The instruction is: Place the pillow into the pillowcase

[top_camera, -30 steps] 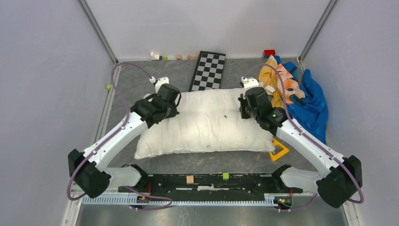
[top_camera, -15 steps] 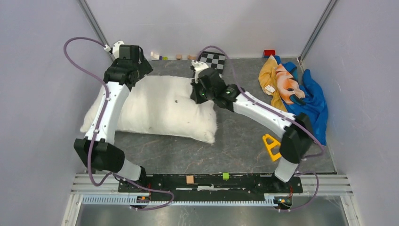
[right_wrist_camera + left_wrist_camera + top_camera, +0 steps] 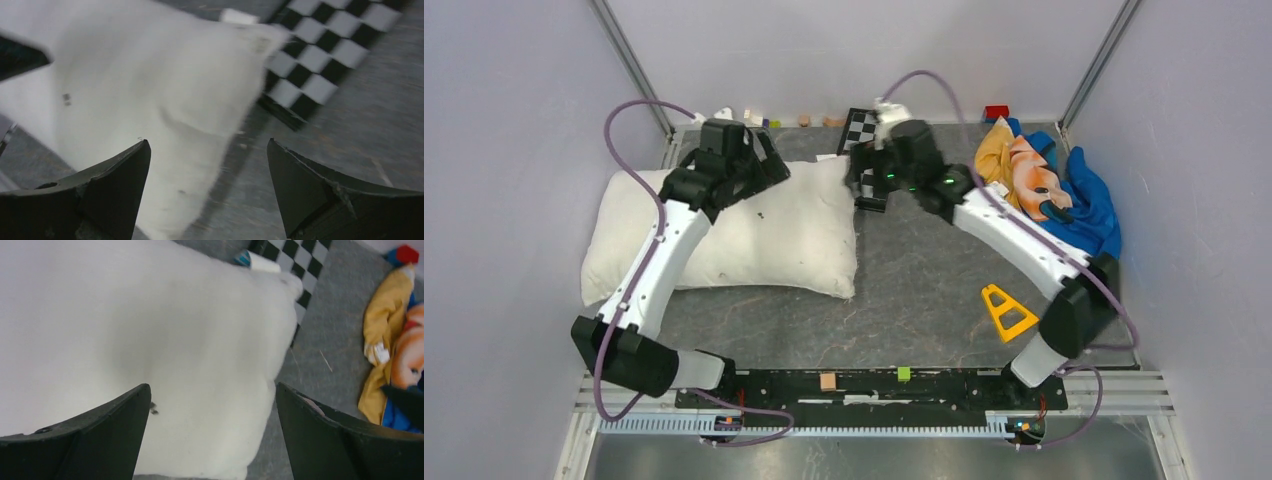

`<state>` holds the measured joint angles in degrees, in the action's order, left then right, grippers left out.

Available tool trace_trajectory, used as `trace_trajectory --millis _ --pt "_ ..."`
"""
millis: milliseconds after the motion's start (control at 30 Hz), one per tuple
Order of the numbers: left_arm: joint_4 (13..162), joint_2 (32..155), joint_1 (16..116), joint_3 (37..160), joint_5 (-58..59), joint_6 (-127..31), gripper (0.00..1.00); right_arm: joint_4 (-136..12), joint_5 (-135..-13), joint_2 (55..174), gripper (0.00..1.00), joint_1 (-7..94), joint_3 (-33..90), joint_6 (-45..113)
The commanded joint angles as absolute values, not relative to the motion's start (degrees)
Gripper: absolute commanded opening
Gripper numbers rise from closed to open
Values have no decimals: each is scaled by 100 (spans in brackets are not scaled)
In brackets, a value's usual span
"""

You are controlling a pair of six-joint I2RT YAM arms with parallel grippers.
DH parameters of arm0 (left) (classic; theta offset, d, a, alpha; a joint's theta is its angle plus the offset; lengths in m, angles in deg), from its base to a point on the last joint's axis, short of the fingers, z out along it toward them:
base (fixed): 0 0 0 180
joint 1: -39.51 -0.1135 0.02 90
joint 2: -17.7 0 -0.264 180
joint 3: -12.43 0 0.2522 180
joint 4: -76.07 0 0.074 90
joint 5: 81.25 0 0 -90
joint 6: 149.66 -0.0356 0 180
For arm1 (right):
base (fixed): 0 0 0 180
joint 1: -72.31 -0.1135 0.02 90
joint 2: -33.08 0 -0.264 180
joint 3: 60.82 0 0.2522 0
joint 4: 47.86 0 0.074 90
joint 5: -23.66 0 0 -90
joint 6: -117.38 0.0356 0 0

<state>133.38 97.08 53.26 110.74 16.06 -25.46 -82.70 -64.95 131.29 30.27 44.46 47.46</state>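
Note:
The off-white pillow (image 3: 724,235) lies flat on the left half of the grey table, its right edge near the middle. My left gripper (image 3: 769,168) hangs open over the pillow's far part, well left of its far right corner; in the left wrist view the pillow (image 3: 150,330) fills the space below the wide jaws of this gripper (image 3: 212,390). My right gripper (image 3: 865,187) is open just right of that corner, over the pillow's edge (image 3: 150,85) and bare table, holding nothing (image 3: 207,145). The orange-yellow pillowcase (image 3: 1014,165) lies crumpled at the far right, also seen as pillowcase (image 3: 382,335).
A blue cloth (image 3: 1092,205) lies bunched against the pillowcase by the right wall. A checkerboard (image 3: 861,122) sits at the back behind the pillow's corner. A yellow triangle (image 3: 1007,312) lies at the near right. Small blocks (image 3: 774,120) line the back wall.
Both grippers dragged the pillow to the left, then opened and let it go. The left opened first, the right just now. The right gripper has pulled back off the pillow's corner.

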Motion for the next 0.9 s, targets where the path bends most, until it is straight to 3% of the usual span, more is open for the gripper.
trace_trajectory --millis 0,267,433,867 --pt "13053 9230 6229 10543 1219 -2797 100 -8449 -5603 11779 94 4370 3172 4609" --pt "12723 8898 7474 9754 902 -2515 100 -8321 -5241 10807 96 6527 1410 4351" --pt "12669 8870 7894 9525 901 -2525 100 -7663 -5549 10926 96 7195 867 4247" --pt "12859 8539 7998 9359 759 -2642 100 -6777 -4891 12726 91 7820 1647 3888"
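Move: The pillowcase lies crumpled far to the right hand's right, about 53 cm across, 20 cm ahead and 24 cm below. Nearer the base, the yellow triangle is about 36 cm right of that hand and 16 cm back; the pillow's middle is some 37 cm left and 9 cm ahead. From the left hand the pillowcase is about 74 cm right and 20 cm ahead, the pillow's middle roughly 16 cm left and 8 cm ahead. Towards the pillowcase the right hand sweeps fast to its right, some 42 cm, away from the pillow, sinking about 15 cm after the first stretch, turning clockwise over 50 degrees and tipping its open fingers downward. The left hand, also open, swings right and back over the pillow's right-hand part, lower and clockwise, then nearly stops. ##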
